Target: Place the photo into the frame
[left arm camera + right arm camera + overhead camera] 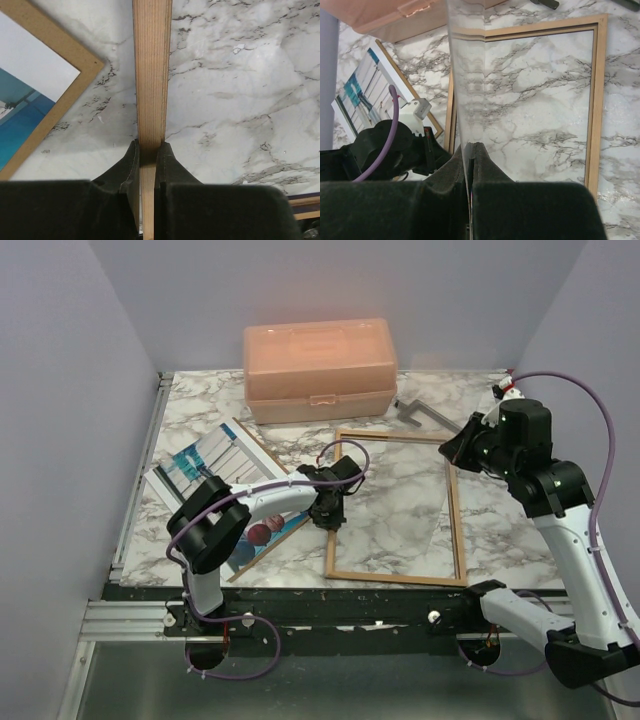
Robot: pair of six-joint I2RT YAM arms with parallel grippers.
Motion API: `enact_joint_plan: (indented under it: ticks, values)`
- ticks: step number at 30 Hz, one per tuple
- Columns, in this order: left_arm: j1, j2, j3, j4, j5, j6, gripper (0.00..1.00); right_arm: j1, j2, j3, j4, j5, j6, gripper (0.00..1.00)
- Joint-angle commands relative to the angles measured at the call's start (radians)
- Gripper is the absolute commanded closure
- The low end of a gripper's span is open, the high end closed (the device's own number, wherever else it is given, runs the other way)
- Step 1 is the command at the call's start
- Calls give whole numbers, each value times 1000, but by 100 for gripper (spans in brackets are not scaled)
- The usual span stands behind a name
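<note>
The frame (395, 578) lies flat on the marble table, its tan wood back facing up. My left gripper (328, 518) is shut on the frame's left rail (151, 75), one finger on each side of the wood. The photo (205, 460) lies face up at the left on a brown backing board (262, 447), showing columns, teal water and balloons. One of its corners shows in the left wrist view (20, 115). My right gripper (450, 452) hovers over the frame's far right corner, shut on a clear pane (465, 75) held on edge above the frame (597, 100).
A peach plastic box (320, 370) stands closed at the back, just beyond the frame's top rail. A small grey bracket (420, 412) lies to its right. Lavender walls close in the table on three sides. The left arm (385, 145) crosses over the photo's near end.
</note>
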Motion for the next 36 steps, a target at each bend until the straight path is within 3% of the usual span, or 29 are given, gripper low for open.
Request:
enact_joint_plan:
  ticks: [1, 17, 18, 23, 25, 36]
  values:
    - [2, -46, -68, -48, -43, -38, 100, 0, 7, -21, 58, -44, -10, 99]
    - [30, -174, -208, -58, -63, -65, 100, 0, 57, -64, 101, -172, -12, 99]
    - [29, -177, -206, -54, -62, -62, 97, 0, 61, -63, 101, -180, -11, 99]
    - [31, -209, -200, -25, -45, -31, 57, 0, 78, -59, 94, -205, -22, 99]
    - [32, -233, -195, -23, -48, -17, 50, 0, 83, -53, 88, -214, -27, 99]
    - [90, -409, -265, 73, 19, 36, 48, 0, 120, -9, 64, -283, -34, 99]
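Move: The left fingers are shut on the frame's left bar. The photo's near-right corner lies about 6 cm left and 5 cm ahead of them, the photo's middle some 29 cm left and 8 cm ahead, and the frame's middle roughly 18 cm right and 6 cm ahead. The right hand holds the clear sheet aloft; from it the frame's middle is about 5 cm left, 3 cm ahead and 29 cm below. Keep the left fingers pinched on the frame's bar and drag the frame left and somewhat back, about 5 cm over the table towards the photo's corner; then open them to about half and rise about 5 cm clear, easing forward. Meanwhile bring the right hand, still gripping the clear sheet, some 4 cm left and as much down over the frame, turning it about 10 degrees counter-clockwise. ##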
